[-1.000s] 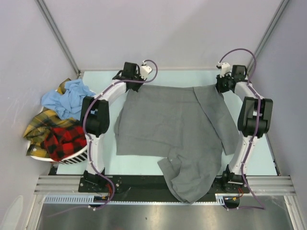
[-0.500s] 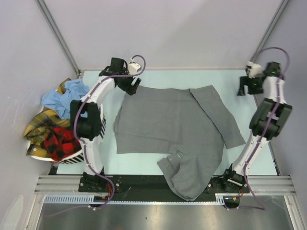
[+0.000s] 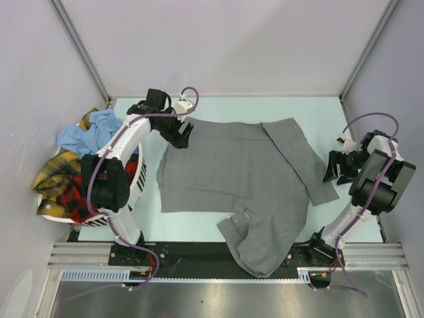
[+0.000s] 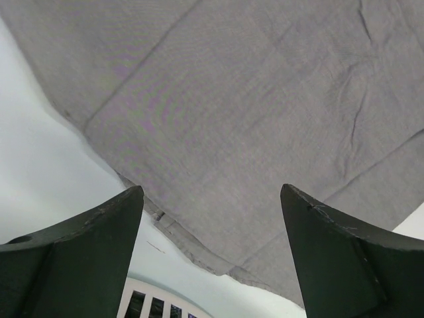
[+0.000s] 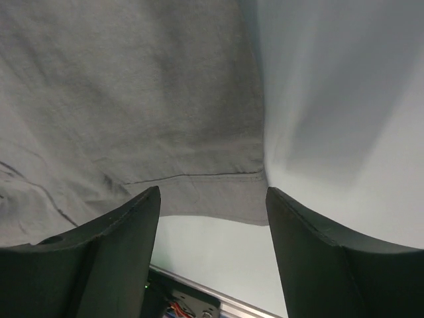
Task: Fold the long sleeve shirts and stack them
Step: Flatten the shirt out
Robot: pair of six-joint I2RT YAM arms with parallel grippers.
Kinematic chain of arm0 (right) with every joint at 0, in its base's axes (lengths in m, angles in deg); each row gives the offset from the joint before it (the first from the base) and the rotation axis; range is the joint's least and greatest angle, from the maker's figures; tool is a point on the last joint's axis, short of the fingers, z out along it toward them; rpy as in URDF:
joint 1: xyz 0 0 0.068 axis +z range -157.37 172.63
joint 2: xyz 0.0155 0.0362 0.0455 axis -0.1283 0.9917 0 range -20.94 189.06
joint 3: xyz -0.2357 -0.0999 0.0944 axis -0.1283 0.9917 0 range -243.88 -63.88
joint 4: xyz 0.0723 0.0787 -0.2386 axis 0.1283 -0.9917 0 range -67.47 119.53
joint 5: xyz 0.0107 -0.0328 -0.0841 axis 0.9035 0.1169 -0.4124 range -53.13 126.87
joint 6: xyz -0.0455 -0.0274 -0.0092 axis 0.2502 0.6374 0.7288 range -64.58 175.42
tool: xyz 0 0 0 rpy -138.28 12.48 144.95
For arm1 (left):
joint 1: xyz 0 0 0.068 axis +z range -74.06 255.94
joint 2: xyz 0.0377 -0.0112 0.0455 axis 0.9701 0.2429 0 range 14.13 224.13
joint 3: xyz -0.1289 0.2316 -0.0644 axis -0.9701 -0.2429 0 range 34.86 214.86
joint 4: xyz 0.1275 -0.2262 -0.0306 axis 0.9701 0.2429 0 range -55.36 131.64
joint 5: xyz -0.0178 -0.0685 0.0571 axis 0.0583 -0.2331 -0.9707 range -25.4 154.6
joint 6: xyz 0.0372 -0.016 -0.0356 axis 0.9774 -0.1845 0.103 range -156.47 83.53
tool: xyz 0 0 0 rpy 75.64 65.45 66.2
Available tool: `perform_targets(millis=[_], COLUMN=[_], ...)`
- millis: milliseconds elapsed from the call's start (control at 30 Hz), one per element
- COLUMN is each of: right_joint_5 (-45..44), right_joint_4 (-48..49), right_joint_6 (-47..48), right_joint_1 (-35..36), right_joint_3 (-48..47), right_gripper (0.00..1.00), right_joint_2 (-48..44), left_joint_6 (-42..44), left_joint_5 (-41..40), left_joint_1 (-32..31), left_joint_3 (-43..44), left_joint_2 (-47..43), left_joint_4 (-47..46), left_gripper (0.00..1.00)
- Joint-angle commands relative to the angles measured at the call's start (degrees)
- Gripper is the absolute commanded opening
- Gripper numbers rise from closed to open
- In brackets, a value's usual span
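A plain grey long sleeve shirt (image 3: 225, 165) lies spread flat on the pale table, one sleeve folded across its right side. Its lower part drapes over the front rail. My left gripper (image 3: 183, 134) hovers open over the shirt's far left corner; the left wrist view shows the grey cloth (image 4: 232, 99) and its hem between the spread fingers, nothing held. My right gripper (image 3: 335, 176) stands open just right of the sleeve's end, and the right wrist view shows the cuff edge (image 5: 212, 199) between the fingers, untouched. Light blue (image 3: 93, 136), yellow plaid (image 3: 56, 169) and red-and-black plaid (image 3: 83, 192) shirts are heaped at the left.
A white slotted basket (image 3: 109, 217) holds the heap at the table's left edge; its rim (image 4: 156, 306) shows low in the left wrist view. Grey walls close in the back and sides. A metal rail (image 3: 199, 255) runs along the front.
Both grippers opened and let go of the shirt's far corners. The right arm swung right, toward the front and down to the sleeve's end; the left shifted slightly left. The shirt now lies flat.
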Motion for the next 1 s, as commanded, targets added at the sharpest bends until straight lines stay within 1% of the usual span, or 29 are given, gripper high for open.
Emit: perform_targets(millis=[0,200,300,333,367,400,500,533,567,600,633,667,767,833,867,933,967], right_joint_5=[-4.45,-7.97,-8.06,-7.80,-7.27,-6.48,0.18,2.73,8.84,11.95,15.03,20.45,28.12,31.03,31.49,31.93,31.67], right_joint_4=[7.33,10.59,10.95,10.60,9.38,8.23,2.18,0.33,-2.82,-4.24,-5.30,-6.53,-4.63,-1.73,1.60,7.13,8.99], right_joint_6=[-3.17,-3.78,-4.66,-4.75,-4.84,-4.67,-3.09,-2.56,-2.55,-2.99,-3.69,-4.39,-11.15,-17.38,-19.06,-23.98,-25.30], right_joint_1=[0.26,3.77,4.74,4.66,4.57,4.31,2.38,1.76,0.36,-0.26,-0.53,-0.44,2.01,4.12,6.30,8.25,9.39], right_joint_3=[4.52,11.55,11.40,10.87,10.34,8.51,4.64,0.62,-1.42,-3.44,-7.99,-9.95,-16.79,-18.31,-18.84,-18.67,-18.41], right_gripper=[0.69,0.62,0.35,0.14,0.02,0.00,0.00,0.00,0.00,0.00,0.00,0.00,0.00,0.00,0.00,0.00,0.00], right_joint_2=[0.79,1.84,2.45,2.37,2.28,2.02,-1.22,-3.15,-4.12,-4.83,-5.62,-6.76,-8.08,-8.61,-8.96,-9.23,-9.41], left_joint_6=[1.59,0.80,-0.17,-0.43,-0.44,-0.70,-0.96,-1.05,-1.14,-1.14,-0.88,-0.70,0.44,1.76,2.28,4.13,4.74], left_joint_5=[2.16,2.42,2.42,2.42,2.24,2.24,2.24,2.24,2.42,2.24,1.98,1.89,1.02,0.22,-0.21,-0.65,-1.09], left_joint_1=[-0.10,-0.01,-0.10,-0.10,-0.01,-0.01,-0.10,-0.10,-0.10,-0.10,-0.01,-0.01,-0.01,-0.01,-0.01,-0.01,-0.01], left_joint_3=[-1.99,-4.11,-4.89,-4.98,-4.99,-4.81,-4.02,-3.58,-2.97,-1.31,-0.25,2.28,6.86,11.70,15.02,18.29,21.70], left_joint_2=[-4.12,-4.30,-4.30,-4.39,-4.30,-4.21,-3.51,-3.07,-2.20,-1.50,-0.71,0.96,4.04,7.90,9.22,13.53,14.93], left_joint_4=[1.15,0.80,0.10,-0.16,-0.17,-0.51,-1.22,-1.48,-1.57,-1.92,-2.10,-2.19,-2.27,-2.36,-2.28,-2.36,-2.71], left_gripper=[0.90,0.89,0.89,0.89,0.88,0.88,0.86,0.86,0.86,0.86,0.85,0.85,0.85,0.85,0.85,0.85,0.85])
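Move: Just below the right hand, the outer edge of the sleeve's cuff lies flat about 2 cm back, 2 cm to the left and 4 cm down. The shirt body's right side runs some 10 cm left and 5 cm back, while the right shoulder corner is roughly 28 cm ahead and 16 cm left. From the left hand, the left shoulder corner is about 16 cm ahead, 3 cm right and 14 cm down; the cuff is some 52 cm right and 15 cm back. Sinking about 4 cm and easing slightly back and left, the open right hand shuts on the cuff's edge, then lifts it some 20 cm while carrying it forward and a little left towards the shoulder, fingers tipping up roughly 30 degrees. The left hand, still open, first dips back about 2 cm, then turns forward over the shirt towards its left shoulder corner. ##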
